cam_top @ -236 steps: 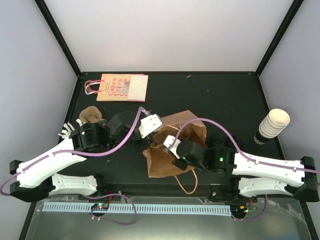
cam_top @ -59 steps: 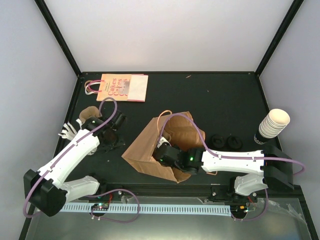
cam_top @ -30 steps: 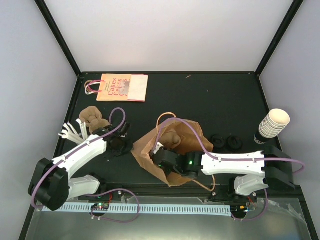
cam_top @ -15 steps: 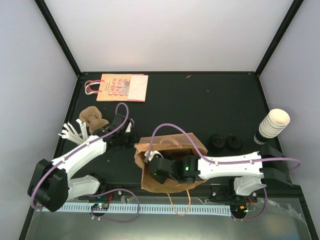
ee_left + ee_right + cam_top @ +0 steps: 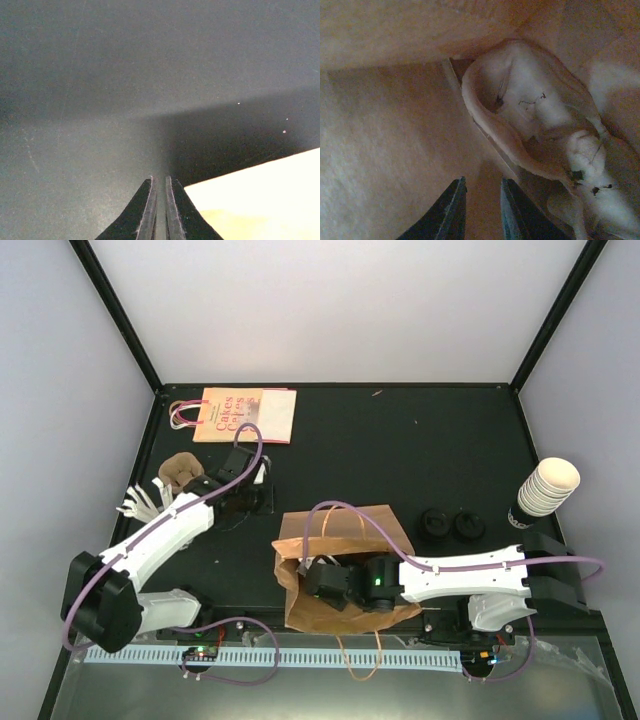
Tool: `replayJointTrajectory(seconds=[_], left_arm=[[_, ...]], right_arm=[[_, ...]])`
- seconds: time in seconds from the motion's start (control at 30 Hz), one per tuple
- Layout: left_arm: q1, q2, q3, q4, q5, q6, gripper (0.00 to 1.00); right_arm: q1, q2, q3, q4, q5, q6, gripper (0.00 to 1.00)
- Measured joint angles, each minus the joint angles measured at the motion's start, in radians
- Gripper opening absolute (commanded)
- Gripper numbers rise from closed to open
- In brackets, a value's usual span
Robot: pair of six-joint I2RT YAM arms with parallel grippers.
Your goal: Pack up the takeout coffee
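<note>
The takeout coffee is hidden in every view. A brown paper bag (image 5: 350,530) stands near the table's front edge with its mouth toward the camera. My right gripper (image 5: 312,580) reaches inside it. In the right wrist view this gripper (image 5: 482,181) has its jaws a little apart, with only the bag's paper wall behind the gap. A moulded pulp shape (image 5: 520,115) lies further inside the bag. My left gripper (image 5: 252,480) hovers over the dark table, left of the brown bag. Its fingers (image 5: 149,200) are pressed almost together on nothing.
A printed paper bag (image 5: 245,415) lies flat at the back left, and its cream edge (image 5: 260,200) shows beside my left fingers. Pulp trays (image 5: 180,472) and white cutlery (image 5: 135,502) sit at the left. Two black lids (image 5: 450,524) and stacked lidless cups (image 5: 548,488) are at the right.
My right arm has dragged the brown bag toward the front edge, and one handle now hangs over it. My left gripper has moved away from me, toward the printed bag.
</note>
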Motion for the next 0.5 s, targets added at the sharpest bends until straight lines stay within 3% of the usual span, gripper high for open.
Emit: replayJointTrajectory(seconds=[0.23,0.33,0.5], left_arm=[[0.000,0.103,0.048,0.011,0.029,0.062,0.14],[0.000,0.174,0.090,0.027,0.060,0.092,0.21],[0.000,0.283,0.151,0.050,0.123,0.142,0.42]], right_arm=[[0.022,0.011,0.023,-0.079,0.021,-0.114,0.23],[0.038,0.041,0.043,-0.103,0.041,-0.147,0.24],[0.049,0.069,0.047,-0.127,0.053,-0.180,0.24]])
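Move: The paper bag's far left corner lies roughly 4 cm right of the left hand, 2 cm back and 4 cm below it. The flat printed bag is some 22 cm ahead and 5 cm to the left; the loose cup tray about 6 cm ahead and 19 cm left, both on the table. The right hand is already inside the bag: that corner is around 14 cm ahead and 8 cm left, the packed tray some 8 cm straight ahead and lower. Still inside the paper bag, the right hand sinks and shifts right by only 1–2 cm while its left side rolls down and it turns counter-clockwise, some 15 degrees in all, fingers unchanged. The left hand heads right and forward about 5 cm, dropping a little over the bag's far left corner, turning clockwise some 10 degrees and opening its fingers partway. ##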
